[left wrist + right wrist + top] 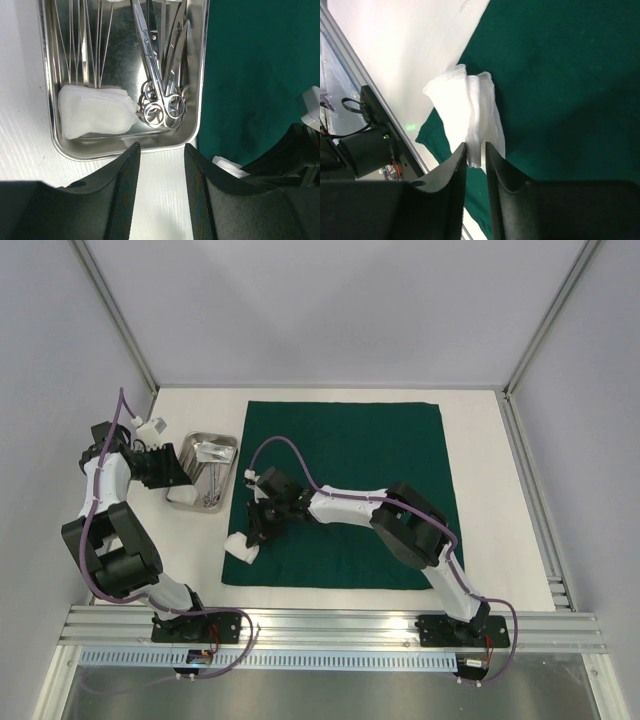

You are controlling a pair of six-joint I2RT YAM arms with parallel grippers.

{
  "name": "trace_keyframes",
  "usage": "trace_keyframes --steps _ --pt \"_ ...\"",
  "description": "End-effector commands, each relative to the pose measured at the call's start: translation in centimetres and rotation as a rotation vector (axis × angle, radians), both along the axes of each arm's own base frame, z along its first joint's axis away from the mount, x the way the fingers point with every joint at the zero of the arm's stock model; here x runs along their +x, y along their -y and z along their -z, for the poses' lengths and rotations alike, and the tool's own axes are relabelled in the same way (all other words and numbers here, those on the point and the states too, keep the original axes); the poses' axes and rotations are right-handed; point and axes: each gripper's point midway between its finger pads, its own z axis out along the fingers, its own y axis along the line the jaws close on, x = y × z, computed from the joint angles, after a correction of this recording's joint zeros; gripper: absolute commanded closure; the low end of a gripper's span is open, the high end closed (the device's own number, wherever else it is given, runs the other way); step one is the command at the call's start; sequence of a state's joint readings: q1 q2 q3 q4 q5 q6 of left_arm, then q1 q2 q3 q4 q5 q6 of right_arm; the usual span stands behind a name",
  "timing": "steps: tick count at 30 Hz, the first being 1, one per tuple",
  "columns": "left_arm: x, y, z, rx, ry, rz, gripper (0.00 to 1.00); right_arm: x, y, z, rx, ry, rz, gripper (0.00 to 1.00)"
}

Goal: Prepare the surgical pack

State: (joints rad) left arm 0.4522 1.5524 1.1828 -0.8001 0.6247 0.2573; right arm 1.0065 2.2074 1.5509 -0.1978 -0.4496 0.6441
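A dark green cloth [345, 475] lies spread flat on the white table. At its near left corner rests a folded white gauze square [465, 105]. My right gripper [476, 147] stands over that gauze with its jaws a little apart around the gauze's right edge, not pinching it. A shiny steel tray [202, 75] sits left of the cloth and holds scissors [160, 95], slim forceps and another gauze pad [95, 117]. Above the tray's left side, my left gripper [161, 150] is open and empty.
White enclosure walls close in the table on three sides. An aluminium rail [330, 625] with the arm bases and cables runs along the near edge, close to the cloth's [560, 75] corner. The right arm [295, 155] reaches across the cloth's left part.
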Motion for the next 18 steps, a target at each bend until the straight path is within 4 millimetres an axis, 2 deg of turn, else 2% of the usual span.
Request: trace_keyframes --steps 1,2,8,14,17,18 --pt "0.1 0.5 -0.8 -0.006 0.034 0.030 0.51 0.4 0.7 -1.5 -0.021 0.048 0.013 0.76" --pt "0.1 0.5 -0.9 -0.007 0.034 0.027 0.51 0.5 0.7 -1.7 -0.020 0.056 0.014 0.70" --pt "0.1 0.4 -0.8 -0.005 0.030 0.028 0.51 1.0 1.9 -2.7 -0.060 0.111 0.031 0.61" --pt "0.0 0.5 -0.8 -0.006 0.026 0.026 0.51 0.9 1.8 -4.0 -0.041 0.128 0.016 0.56" --pt "0.0 0.5 -0.9 -0.008 0.028 0.025 0.51 1.3 1.6 -4.1 -0.048 0.143 0.021 0.53" --pt "0.0 0.5 -1.0 -0.007 0.028 0.022 0.51 1.2 1.7 -3.3 -0.064 0.136 0.013 0.52"
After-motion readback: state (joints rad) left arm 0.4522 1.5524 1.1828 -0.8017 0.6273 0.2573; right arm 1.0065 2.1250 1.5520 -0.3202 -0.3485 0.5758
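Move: Just left of the right hand lies the gauze stack, its middle about 3 cm left, 1 cm back and 2 cm below, with its near edge still between the fingertips. The tray's middle is some 17 cm ahead and 11 cm left of this hand; the gauze in the tray is about 12 cm ahead and 17 cm left. From the left hand the stack lies roughly 13 cm back, 18 cm right and 11 cm down. Letting go of the upper gauze, the right hand spreads its slightly parted fingers to about half open while easing 2 cm to the right, off the stack's edge. It dips about 1 cm on the way, then lifts some 2.5 cm, tilting only slightly, and the fingertips come free. ##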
